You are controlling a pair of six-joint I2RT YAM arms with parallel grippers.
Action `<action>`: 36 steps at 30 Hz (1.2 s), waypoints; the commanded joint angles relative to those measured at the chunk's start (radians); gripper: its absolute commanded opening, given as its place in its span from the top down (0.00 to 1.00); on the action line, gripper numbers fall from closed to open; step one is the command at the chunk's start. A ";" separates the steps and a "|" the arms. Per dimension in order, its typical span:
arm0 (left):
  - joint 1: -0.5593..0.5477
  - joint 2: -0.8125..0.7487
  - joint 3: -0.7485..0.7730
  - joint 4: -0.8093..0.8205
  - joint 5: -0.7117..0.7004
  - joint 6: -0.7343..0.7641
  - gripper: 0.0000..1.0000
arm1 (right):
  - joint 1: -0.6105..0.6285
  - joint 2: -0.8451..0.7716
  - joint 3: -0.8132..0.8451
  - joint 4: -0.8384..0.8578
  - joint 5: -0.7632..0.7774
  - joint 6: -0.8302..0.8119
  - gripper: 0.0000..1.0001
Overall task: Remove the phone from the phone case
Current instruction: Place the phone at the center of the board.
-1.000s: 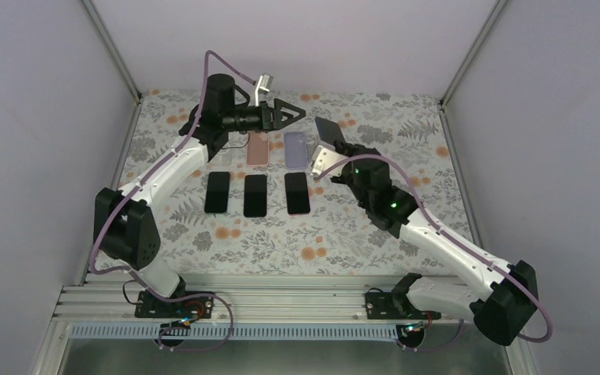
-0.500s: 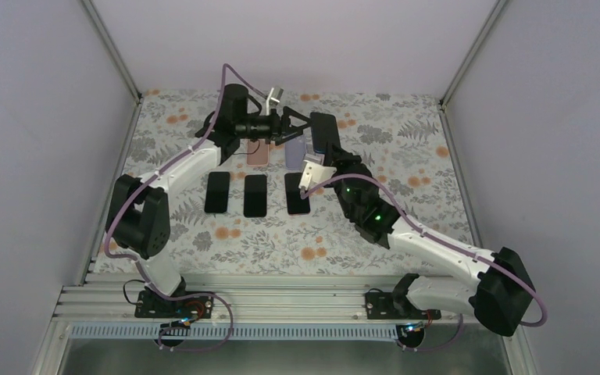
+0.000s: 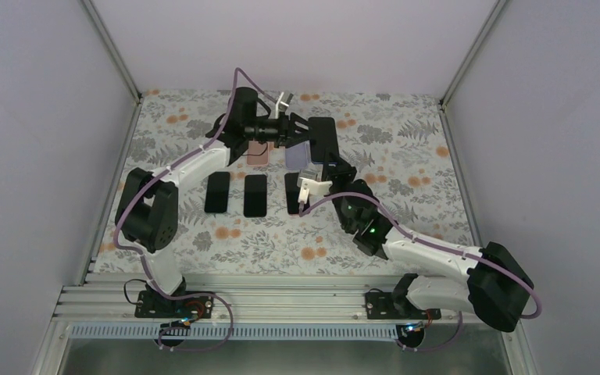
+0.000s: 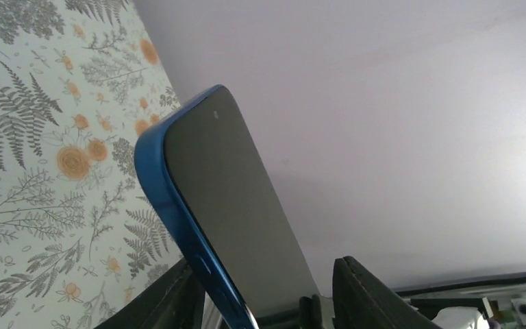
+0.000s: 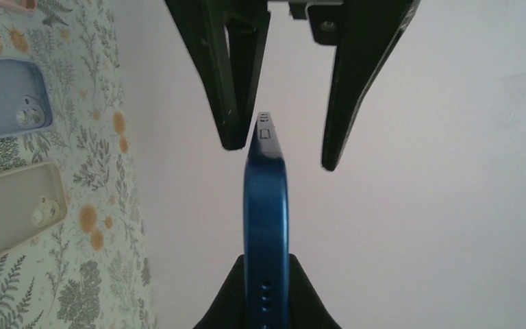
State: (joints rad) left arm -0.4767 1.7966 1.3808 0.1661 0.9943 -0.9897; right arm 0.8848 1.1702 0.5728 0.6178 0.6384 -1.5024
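Note:
A phone in a blue case (image 3: 324, 139) is held upright in the air over the back of the table. My right gripper (image 3: 329, 162) is shut on its lower end; in the right wrist view the blue case's edge (image 5: 266, 205) stands between my right gripper's (image 5: 266, 298) fingers. My left gripper (image 3: 306, 134) is open, and its fingers (image 5: 229, 75) straddle the phone's top end; one is close against the case, the other stands apart. In the left wrist view the dark screen (image 4: 246, 219) and blue rim (image 4: 171, 199) rise between the left gripper's (image 4: 267, 305) fingers.
Three dark phones (image 3: 255, 194) lie in a row on the flowered mat (image 3: 406, 156). Behind them lie an empty pink case (image 3: 259, 152) and a lilac case (image 3: 295, 154). The right wrist view also shows the lilac case (image 5: 3, 96) and a cream case (image 5: 14, 205).
My right arm swung the cased phone left and stood it upright. My left gripper moved right, and its open fingers now straddle the phone's top end.

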 commanded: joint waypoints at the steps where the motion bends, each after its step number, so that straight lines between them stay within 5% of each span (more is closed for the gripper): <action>1: -0.020 0.027 0.030 0.046 0.034 -0.024 0.55 | 0.023 -0.001 -0.025 0.210 0.016 -0.096 0.96; 11: -0.021 0.026 0.034 0.059 0.037 -0.026 0.94 | 0.027 -0.005 -0.030 0.205 0.015 -0.080 0.91; 17: 0.013 0.012 0.028 0.079 0.034 -0.024 0.98 | 0.023 -0.025 0.014 0.017 0.014 0.067 0.43; 22: 0.032 -0.006 0.014 0.070 0.019 0.007 0.98 | 0.010 -0.046 0.131 -0.328 -0.051 0.323 0.20; 28: 0.057 -0.026 -0.011 0.067 -0.008 0.066 0.98 | -0.071 -0.108 0.285 -0.762 -0.339 0.657 0.17; 36: 0.073 -0.039 -0.103 0.311 0.063 0.015 0.98 | -0.226 -0.170 0.373 -0.956 -0.720 0.956 0.21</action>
State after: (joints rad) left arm -0.4099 1.8091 1.3033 0.2813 1.0050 -0.9573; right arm 0.7162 1.0241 0.9012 -0.1852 0.1669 -0.7776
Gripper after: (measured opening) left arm 0.074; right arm 0.804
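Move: The phone, still held at its near end by the right hand, has its middle about 4 cm right of the half-open left fingers and 3 cm back, nearly level. From the left hand, the blue case lies 3 cm left, 3 back; the beige case 6 right, 2 back; both about 25 cm below. From the right hand, the phone's middle is some 5 cm ahead and 1 left, level. Left hand pinches the phone's left edge, right opens and backs off, left then carries it 5 cm left-forward. ##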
